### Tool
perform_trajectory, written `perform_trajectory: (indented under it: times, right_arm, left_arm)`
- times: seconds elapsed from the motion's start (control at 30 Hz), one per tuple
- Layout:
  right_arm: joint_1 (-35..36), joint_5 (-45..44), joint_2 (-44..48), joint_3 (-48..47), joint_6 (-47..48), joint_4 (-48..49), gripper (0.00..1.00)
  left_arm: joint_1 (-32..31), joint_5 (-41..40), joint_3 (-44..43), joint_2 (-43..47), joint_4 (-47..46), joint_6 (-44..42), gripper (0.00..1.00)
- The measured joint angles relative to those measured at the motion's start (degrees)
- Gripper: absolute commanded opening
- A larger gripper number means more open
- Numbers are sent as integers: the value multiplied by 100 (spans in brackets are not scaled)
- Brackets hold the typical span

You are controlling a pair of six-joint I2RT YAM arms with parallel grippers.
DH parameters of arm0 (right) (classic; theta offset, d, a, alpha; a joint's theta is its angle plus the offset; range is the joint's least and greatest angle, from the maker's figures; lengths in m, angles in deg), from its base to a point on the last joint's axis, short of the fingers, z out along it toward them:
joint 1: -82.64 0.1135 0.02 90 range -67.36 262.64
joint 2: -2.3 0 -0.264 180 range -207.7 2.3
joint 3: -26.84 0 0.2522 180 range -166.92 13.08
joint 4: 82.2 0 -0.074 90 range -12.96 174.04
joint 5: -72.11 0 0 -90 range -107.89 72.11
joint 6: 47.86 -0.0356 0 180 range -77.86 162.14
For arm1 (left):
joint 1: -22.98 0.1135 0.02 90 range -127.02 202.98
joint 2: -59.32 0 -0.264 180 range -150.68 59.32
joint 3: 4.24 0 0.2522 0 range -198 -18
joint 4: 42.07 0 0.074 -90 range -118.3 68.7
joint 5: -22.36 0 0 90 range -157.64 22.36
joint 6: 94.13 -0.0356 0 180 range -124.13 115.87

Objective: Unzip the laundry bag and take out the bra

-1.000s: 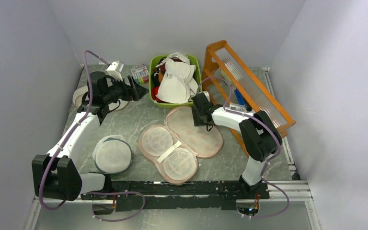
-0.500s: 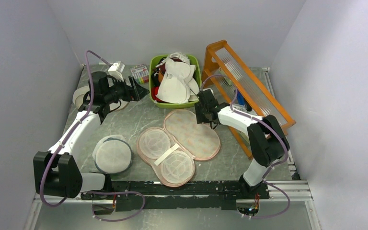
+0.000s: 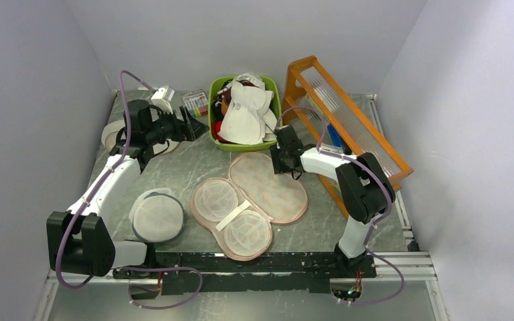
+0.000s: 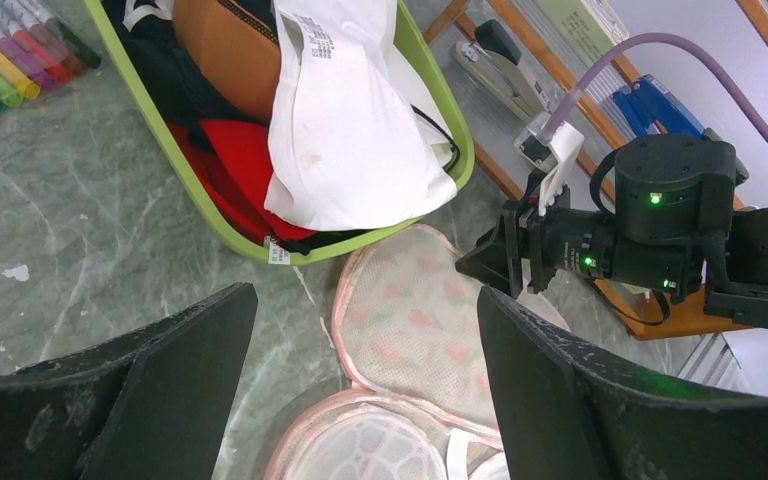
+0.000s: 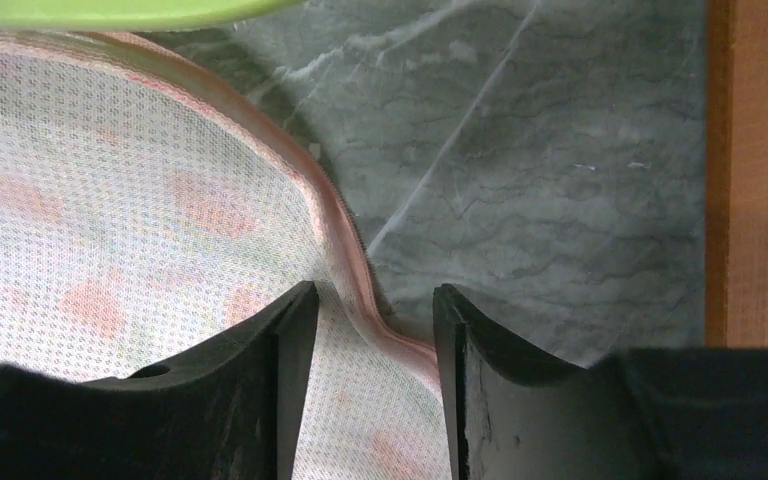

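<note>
The laundry bag lies unzipped and spread open on the table. Its flower-print half [image 3: 271, 187] is on the right and its white-lined half [image 3: 231, 214] with mesh cups is on the left. A plain white bra [image 3: 246, 114] lies on top of the clothes in the green basket, also in the left wrist view [image 4: 345, 130]. My right gripper [image 3: 276, 166] is low over the print half's back edge. In the right wrist view the gripper [image 5: 375, 300] is narrowly open and straddles the kinked pink zip edge [image 5: 335, 240]. My left gripper [image 3: 197, 127] is open and empty beside the basket [image 4: 365, 292].
The green basket [image 3: 212, 117] holds red, dark and white garments. An orange rack [image 3: 348, 114] stands at the right. A round white mesh disc [image 3: 157, 217] lies front left. Markers [image 3: 195, 103] and a round white mesh bag are at the back left.
The open bag has slid a little to the left. My right gripper has shifted slightly toward the basket along the bag's edge. The left arm has barely moved.
</note>
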Motion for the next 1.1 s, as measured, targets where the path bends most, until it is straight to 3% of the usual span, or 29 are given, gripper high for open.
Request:
perform_trajectory:
  times: [0.1, 0.3, 0.43, 1.1]
  right_arm:
    - [-2, 9, -17, 7, -2, 85, 39]
    - [-2, 4, 166, 308, -55, 352, 12]
    - [39, -52, 271, 345, -94, 240, 1]
    - [503, -1510, 1886, -557, -74, -1401, 0]
  left_arm:
    - [0, -15, 0, 0, 0, -22, 93]
    - [0, -9, 0, 0, 0, -22, 93]
    - [0, 0, 0, 0, -2, -17, 93]
    - [0, -39, 0, -4, 7, -44, 92]
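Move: The laundry bag's open flap has its outer rim lying right between the right fingers, about 1 cm below their midpoint. From the right hand the green basket's middle is some 16 cm ahead and 9 cm left, the wooden rack about 6 cm ahead and 18 cm right, and the bag's mesh-cup half 14 cm back and 13 cm left. From the idle left hand the rim lies roughly 25 cm right, about level with it, and 23 cm below. Close the half-open right gripper down on the laundry bag's flap rim, easing back about 1 cm as the fingers shut and pinch the edge. Then, keeping the pinch, raise the hand nearly straight up about 13 cm, letting the fingers tilt outward some 15 degrees and the hand drift a little left late in the lift. ##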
